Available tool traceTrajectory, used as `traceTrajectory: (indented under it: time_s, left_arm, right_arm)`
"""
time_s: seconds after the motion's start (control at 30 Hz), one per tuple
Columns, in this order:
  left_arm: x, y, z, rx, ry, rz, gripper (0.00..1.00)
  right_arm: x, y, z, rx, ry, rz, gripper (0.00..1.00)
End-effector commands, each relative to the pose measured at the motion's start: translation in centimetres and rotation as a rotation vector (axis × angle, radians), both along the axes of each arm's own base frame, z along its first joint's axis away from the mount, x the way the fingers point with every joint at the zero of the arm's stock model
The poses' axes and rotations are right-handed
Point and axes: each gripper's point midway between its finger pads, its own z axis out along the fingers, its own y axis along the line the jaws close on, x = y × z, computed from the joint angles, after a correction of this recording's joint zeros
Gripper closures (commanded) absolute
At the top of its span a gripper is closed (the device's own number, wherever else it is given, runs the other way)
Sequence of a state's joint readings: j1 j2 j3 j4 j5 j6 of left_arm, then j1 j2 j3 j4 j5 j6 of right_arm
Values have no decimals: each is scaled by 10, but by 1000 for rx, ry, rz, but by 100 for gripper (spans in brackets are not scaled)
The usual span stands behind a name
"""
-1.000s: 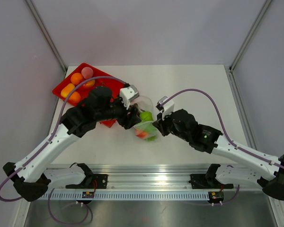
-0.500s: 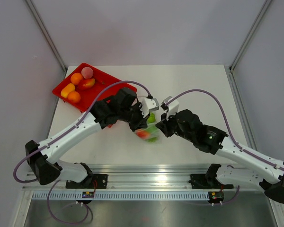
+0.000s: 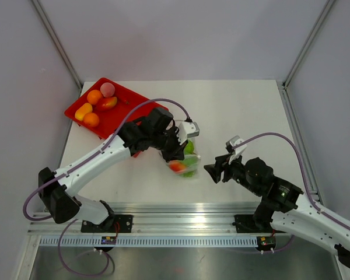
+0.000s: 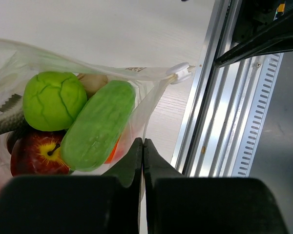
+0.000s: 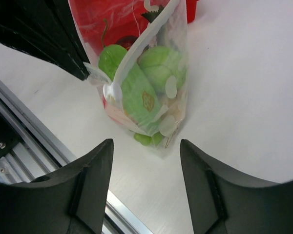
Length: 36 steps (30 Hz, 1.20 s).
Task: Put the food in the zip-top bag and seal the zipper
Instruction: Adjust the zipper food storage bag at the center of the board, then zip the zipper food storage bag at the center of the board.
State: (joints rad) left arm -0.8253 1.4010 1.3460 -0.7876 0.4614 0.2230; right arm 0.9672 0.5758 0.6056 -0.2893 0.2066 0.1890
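Note:
The zip-top bag (image 3: 185,161) stands near the table's middle, holding food: a green ball (image 4: 53,100), a long green vegetable (image 4: 100,124) and a red apple (image 4: 36,153). My left gripper (image 3: 176,153) is shut on the bag's thin plastic edge (image 4: 145,109), just below the white zipper slider (image 4: 179,72). My right gripper (image 3: 213,171) is open and apart from the bag, to its right. In the right wrist view the bag (image 5: 151,92) stands beyond the spread fingers (image 5: 95,165), with its whitish zipper (image 5: 139,46) running up the mouth.
A red tray (image 3: 130,97) at the back left holds more food: orange pieces (image 3: 94,96), a pink one (image 3: 107,88) and a yellow-red one (image 3: 109,102). The metal rail (image 3: 181,213) runs along the near table edge.
My left gripper has moved right and shut on the bag's edge. My right gripper has let go of the bag, opened, and drawn back to the right and nearer the rail.

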Motion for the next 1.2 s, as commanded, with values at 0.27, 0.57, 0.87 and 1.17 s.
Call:
traceTrajectory:
  time_s: [0.27, 0.57, 0.87, 1.17]
  left_arm:
    - [4, -11, 38, -129, -51, -4, 100]
    - [2, -13, 41, -151, -47, -9, 100]
    - [1, -13, 39, -153, -33, -3, 100]
    - [10, -5, 58, -155, -94, 55, 44]
  right_arm:
    - [18, 32, 10, 16, -85, 56, 43]
    - [25, 49, 23, 110, -99, 60, 60]
    - [29, 49, 20, 149, -87, 23, 93]
    - [28, 38, 26, 138, -136, 10, 100]
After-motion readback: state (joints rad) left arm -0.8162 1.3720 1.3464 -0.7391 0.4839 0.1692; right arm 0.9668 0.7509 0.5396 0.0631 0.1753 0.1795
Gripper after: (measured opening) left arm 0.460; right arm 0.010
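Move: The white zipper slider at the bag's near right corner stands about 5 cm left and 2 cm ahead of the open right hand, about 1 cm below it. Inside the bag, the long green vegetable lies some 5 cm ahead and 9 cm left of that hand, the round green vegetable about 9 cm ahead and 9 cm left, both roughly 6 cm lower. From the left hand, already shut on the bag's rim, the slider is about 6 cm right, 1 cm back and 2 cm lower. Leftwards and somewhat forward, about 5 cm in all, the right hand goes to the zipper slider, dipping some 2 cm before rising again; its fingers narrow on the way, then shut and pinch the slider. The left hand draws up about 1.5 cm early on and holds the rim there, opening at the very end to let go. ##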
